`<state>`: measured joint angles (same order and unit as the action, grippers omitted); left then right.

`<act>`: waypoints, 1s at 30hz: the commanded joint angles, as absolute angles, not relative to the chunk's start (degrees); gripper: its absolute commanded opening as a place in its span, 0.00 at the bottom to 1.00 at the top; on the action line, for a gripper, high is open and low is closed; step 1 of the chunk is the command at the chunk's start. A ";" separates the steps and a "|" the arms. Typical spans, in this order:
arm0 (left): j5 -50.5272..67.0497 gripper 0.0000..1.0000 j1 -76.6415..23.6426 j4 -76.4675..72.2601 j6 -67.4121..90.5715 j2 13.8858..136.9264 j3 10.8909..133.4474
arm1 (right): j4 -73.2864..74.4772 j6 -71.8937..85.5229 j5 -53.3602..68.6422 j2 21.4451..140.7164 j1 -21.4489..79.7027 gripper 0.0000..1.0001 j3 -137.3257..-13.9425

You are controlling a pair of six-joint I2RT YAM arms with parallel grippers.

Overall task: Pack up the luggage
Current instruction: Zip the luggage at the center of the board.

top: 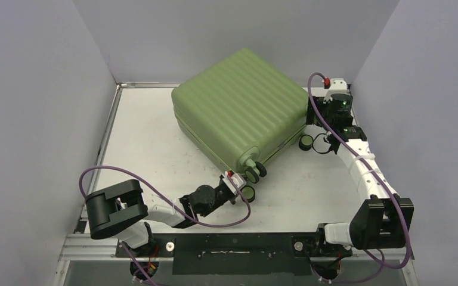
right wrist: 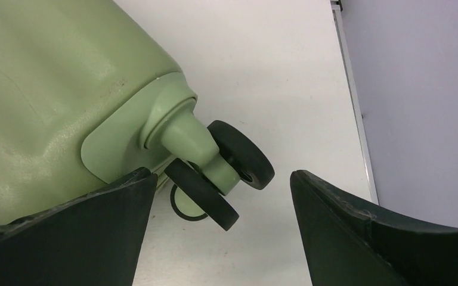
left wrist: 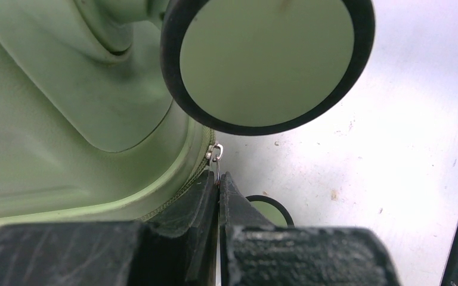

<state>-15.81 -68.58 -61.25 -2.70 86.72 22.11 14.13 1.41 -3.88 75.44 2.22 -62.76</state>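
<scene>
The luggage [top: 241,110] is a light-green ribbed hard-shell suitcase, lying closed on the white table. My left gripper [left wrist: 219,177] is at its near corner, below a black wheel with a green hub [left wrist: 268,59]. It is shut on the thin metal zipper pull [left wrist: 216,156] at the seam. In the top view that gripper [top: 235,185] sits beside the front wheels [top: 254,171]. My right gripper [right wrist: 222,174] stands open at the right corner, its fingers [right wrist: 95,232] on either side of a twin black wheel [right wrist: 238,158] without touching it. In the top view it [top: 325,143] is by the suitcase's right side.
Grey enclosure walls surround the white table [top: 143,143]. A metal rail [right wrist: 352,89] runs along the table's right edge, close to the right gripper. The suitcase fills the middle and back. Purple cables [top: 113,173] loop from both arms.
</scene>
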 commanded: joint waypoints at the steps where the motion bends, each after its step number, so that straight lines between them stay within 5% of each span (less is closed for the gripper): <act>1: -12.22 0.00 -70.14 -66.29 -2.16 86.05 20.57 | 11.15 -4.77 -1.25 76.31 1.76 0.84 -61.59; 17: -11.34 0.00 -70.22 -68.03 -1.79 87.10 20.12 | 12.39 -14.51 -1.30 86.26 2.11 0.79 -68.72; 20: -11.34 0.00 -70.19 -68.02 -1.93 87.12 20.20 | 12.57 -16.44 -1.86 86.59 3.63 0.68 -68.26; 25: -11.24 0.00 -70.21 -68.18 -1.96 87.58 20.39 | 13.37 -17.96 -3.01 86.17 5.72 0.28 -68.27; 30: -11.57 0.00 -70.22 -68.22 -1.68 87.47 20.24 | 14.23 -17.32 -4.13 84.26 8.05 0.09 -66.97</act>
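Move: The upper wheel at the suitcase's far right corner lies some 4 cm ahead of my open right hand, dead level sideways, about 5 cm below. The lower wheel is roughly 2 cm ahead, 3 cm left and 17 cm below that hand; the near corner's wheel pair sits about 15 cm back, 22 cm left and 5 cm below. From my left hand the far upper wheel is some 19 cm ahead, 26 cm right and 5 cm higher. I sink my right hand about 5 cm onto the far corner's upper wheels, easing 2 cm forward and swinging slightly right, then back left. Meanwhile I roll its left side down some 20 degrees and tip the fingers further down, then close them from wide open to pinch the left wheel of the pair. My left hand stays in place and keeps its pinch on the zipper pull. ##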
